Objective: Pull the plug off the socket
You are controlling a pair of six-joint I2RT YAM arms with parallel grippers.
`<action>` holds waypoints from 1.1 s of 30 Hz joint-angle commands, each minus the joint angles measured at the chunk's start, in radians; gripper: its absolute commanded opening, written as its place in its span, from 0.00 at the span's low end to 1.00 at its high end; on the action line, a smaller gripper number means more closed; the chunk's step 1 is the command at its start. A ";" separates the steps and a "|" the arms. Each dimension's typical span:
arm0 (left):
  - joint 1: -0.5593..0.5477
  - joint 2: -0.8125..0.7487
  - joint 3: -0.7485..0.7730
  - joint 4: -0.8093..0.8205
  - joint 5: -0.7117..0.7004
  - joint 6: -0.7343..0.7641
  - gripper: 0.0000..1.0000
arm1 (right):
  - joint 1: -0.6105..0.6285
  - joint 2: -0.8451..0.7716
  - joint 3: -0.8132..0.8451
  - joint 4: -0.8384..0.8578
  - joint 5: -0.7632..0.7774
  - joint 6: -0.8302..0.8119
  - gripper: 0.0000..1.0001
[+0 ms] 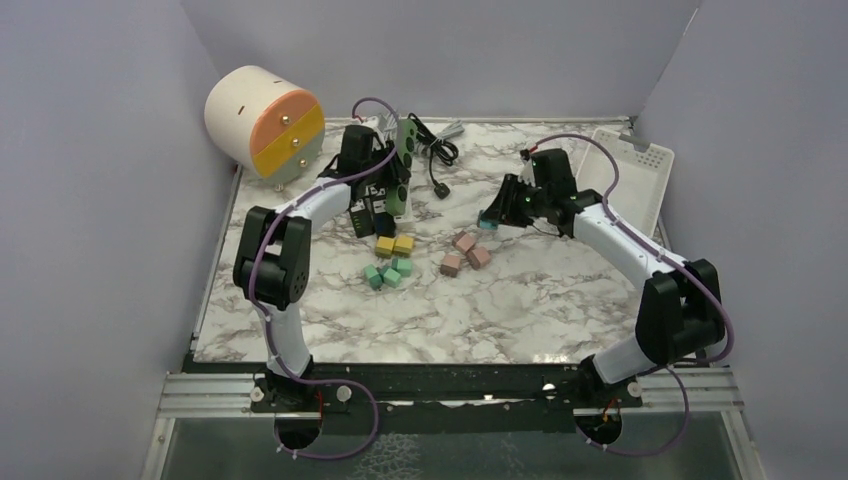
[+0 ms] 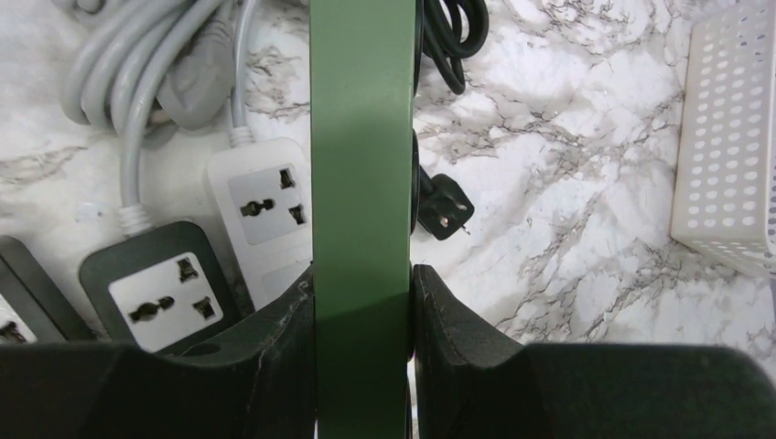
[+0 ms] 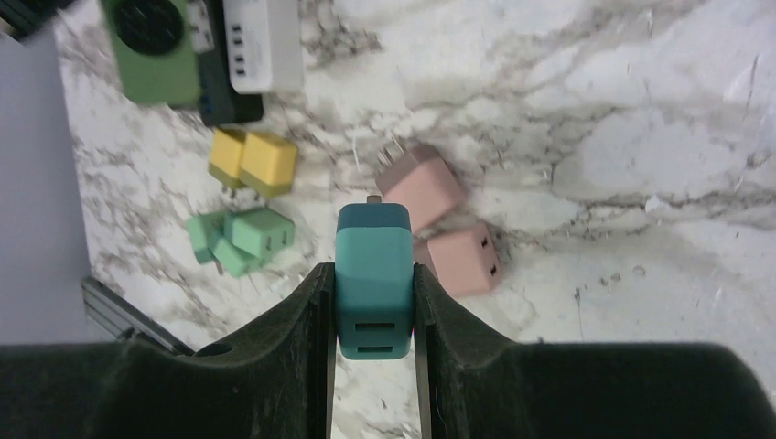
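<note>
The socket is a long green power strip (image 1: 403, 170), lifted on edge at the back of the table. My left gripper (image 1: 386, 198) is shut on its middle. In the left wrist view the green strip (image 2: 361, 137) runs straight up from between both pads of that gripper (image 2: 361, 306). The plug is a teal block (image 1: 488, 222) held apart from the strip, right of centre, with my right gripper (image 1: 497, 215) shut on it. The right wrist view shows the teal plug (image 3: 372, 265) pinched between the fingers of my right gripper (image 3: 372, 306), above the marble. The strip's end (image 3: 151, 46) lies far off at the top left.
Loose plugs lie mid-table: yellow (image 1: 394, 244), light green (image 1: 388, 272) and pink (image 1: 465, 252). A white strip (image 2: 265, 206), a black strip (image 2: 165, 293) and a black cord plug (image 2: 446, 208) lie by the green strip. A white basket (image 1: 630, 170) stands back right, a cream drum (image 1: 265, 122) back left.
</note>
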 commanded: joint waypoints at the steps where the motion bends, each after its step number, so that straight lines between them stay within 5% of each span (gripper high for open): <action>1: 0.071 0.031 0.110 -0.052 0.062 0.083 0.03 | 0.030 -0.085 -0.095 0.007 -0.062 -0.058 0.01; 7: 0.125 0.049 0.126 -0.093 0.050 0.108 0.25 | 0.054 -0.183 -0.265 -0.004 -0.050 -0.037 0.01; 22: 0.168 0.038 0.173 -0.193 0.062 0.174 0.55 | 0.080 -0.098 -0.443 0.129 -0.122 -0.007 0.01; 33: 0.208 -0.008 0.157 -0.224 0.059 0.182 0.74 | 0.150 0.039 -0.401 0.225 -0.116 0.015 0.25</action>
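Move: The left hand still holds the green strip; the left black strip it is carried over lies about 12 cm left, 6 back and 10 below, the other black strip 6 left and 6 back, the white strip 2 left and 4 back. The right hand holds the teal plug; its bare patch is roughly 12 cm back, 3 left and 13 below, with pink plugs 1 back and 5 left, 5 back and 2 left, and 7 back and 8 left, all 13 below. The right hand, fingers still shut on the teal plug, draws back past the pink plugs and sinks, about 12 cm each way, tipping its fingers some 15 degrees further down and easing a little left at the end over the bare table nearer the robot. Meanwhile the left hand carries the green strip about 9 cm left and slightly forward over the black strips, then opens wide and lets go of it while still drifting left. ##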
